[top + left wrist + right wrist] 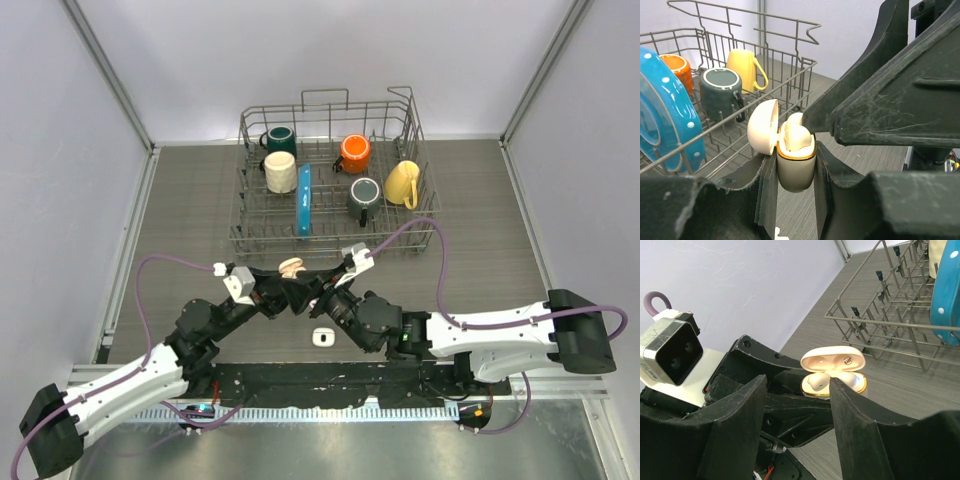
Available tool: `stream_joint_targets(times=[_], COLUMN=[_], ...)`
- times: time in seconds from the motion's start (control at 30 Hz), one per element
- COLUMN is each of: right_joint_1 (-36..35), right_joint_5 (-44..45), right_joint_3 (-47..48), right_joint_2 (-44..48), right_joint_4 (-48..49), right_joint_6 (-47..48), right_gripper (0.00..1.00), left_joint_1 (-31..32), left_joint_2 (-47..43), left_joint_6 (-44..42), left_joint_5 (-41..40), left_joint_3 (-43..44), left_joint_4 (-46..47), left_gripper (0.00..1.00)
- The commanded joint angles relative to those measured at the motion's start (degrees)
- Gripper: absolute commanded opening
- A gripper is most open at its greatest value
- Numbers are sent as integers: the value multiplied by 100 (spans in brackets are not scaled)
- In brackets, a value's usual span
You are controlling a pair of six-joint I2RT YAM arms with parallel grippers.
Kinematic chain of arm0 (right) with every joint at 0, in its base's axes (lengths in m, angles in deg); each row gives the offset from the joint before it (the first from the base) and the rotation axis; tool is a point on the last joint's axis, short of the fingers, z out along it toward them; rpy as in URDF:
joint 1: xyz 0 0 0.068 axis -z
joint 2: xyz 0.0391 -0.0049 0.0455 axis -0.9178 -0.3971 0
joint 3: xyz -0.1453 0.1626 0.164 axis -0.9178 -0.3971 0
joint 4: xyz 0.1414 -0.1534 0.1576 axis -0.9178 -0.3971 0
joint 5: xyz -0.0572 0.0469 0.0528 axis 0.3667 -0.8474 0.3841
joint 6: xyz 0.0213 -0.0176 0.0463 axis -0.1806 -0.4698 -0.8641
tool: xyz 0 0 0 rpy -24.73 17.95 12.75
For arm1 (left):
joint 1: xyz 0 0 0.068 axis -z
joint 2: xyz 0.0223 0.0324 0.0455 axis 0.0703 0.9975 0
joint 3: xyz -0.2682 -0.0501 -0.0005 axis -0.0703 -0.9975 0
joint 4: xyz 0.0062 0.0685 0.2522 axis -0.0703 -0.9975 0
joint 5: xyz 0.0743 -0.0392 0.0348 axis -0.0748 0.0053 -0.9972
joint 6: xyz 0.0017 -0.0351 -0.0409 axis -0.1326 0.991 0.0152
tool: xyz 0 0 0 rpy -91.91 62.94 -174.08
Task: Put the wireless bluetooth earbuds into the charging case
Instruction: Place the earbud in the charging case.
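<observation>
My left gripper (286, 290) is shut on the pale pink-beige charging case (291, 266) and holds it upright above the table, lid open. In the left wrist view the case (796, 167) sits between the fingers, with a pink-beige earbud (796, 135) seated in it. In the right wrist view the case (834, 374) shows one earbud (818, 382) in its left slot; the right slot is partly hidden behind my finger. My right gripper (797, 385) is open and empty, its fingers just above and beside the case, also seen from above (322, 291). A small white item (321, 336) lies on the table below the grippers.
A wire dish rack (250, 235) stands behind the grippers. It holds a dark green mug (280, 138), a cream mug (281, 172), an orange mug (354, 153), a grey mug (364, 197), a yellow mug (402, 184) and a blue plate (304, 212).
</observation>
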Motion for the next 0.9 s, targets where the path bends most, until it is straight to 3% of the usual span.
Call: stream_joint_targets(times=[0.0,0.4,0.57,0.67,0.8,0.87], right_joint_1=[-27,-27,-19,-10,95,209], right_joint_5=[94,-328,49,470,1609,1955], right_joint_3=[93,31,-4,110,618,839], right_joint_2=[122,745,1027,1202,1282,1239], right_joint_4=[-203,430,229,-499,-2001,-3248], right_joint_6=[-36,306,122,-246,-703,-1281], right_gripper=[60,63,64,79,86,88], left_joint_1=[3,-5,3,-5,3,3], left_joint_2=[-95,-209,-279,-288,-314,-314], left_joint_6=[-20,-20,-2,6,15,33], left_joint_5=[-42,-77,-112,-77,-15,55], left_joint_3=[161,135,143,143,205,257], left_joint_4=[620,444,321,259,137,13], left_gripper=[0,0,0,0,0,0])
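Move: The open charging case, an earbud already in its mouth, is held in the left fingertips, its middle about 1 cm ahead, 1 cm right and 1 cm above that hand. From the right hand, the case is roughly 2 cm ahead, 1 cm left and 1 cm lower. The blue plate stands some 20 cm ahead of the right hand, 2 right and 9 lower; the white case on the table is about 11 cm back, 7 right and 17 below. Upward and to the right, the right hand backs off from the mouth of the charging case, slowly at first, reaching about 6 cm up before dipping slightly and swinging forward and clockwise, with some 5 cm covered to the right. Its already parted fingers spread on to nearly wide, leaving the earbud behind. The left hand keeps its pinch on the case, lifting it about 1 cm. ##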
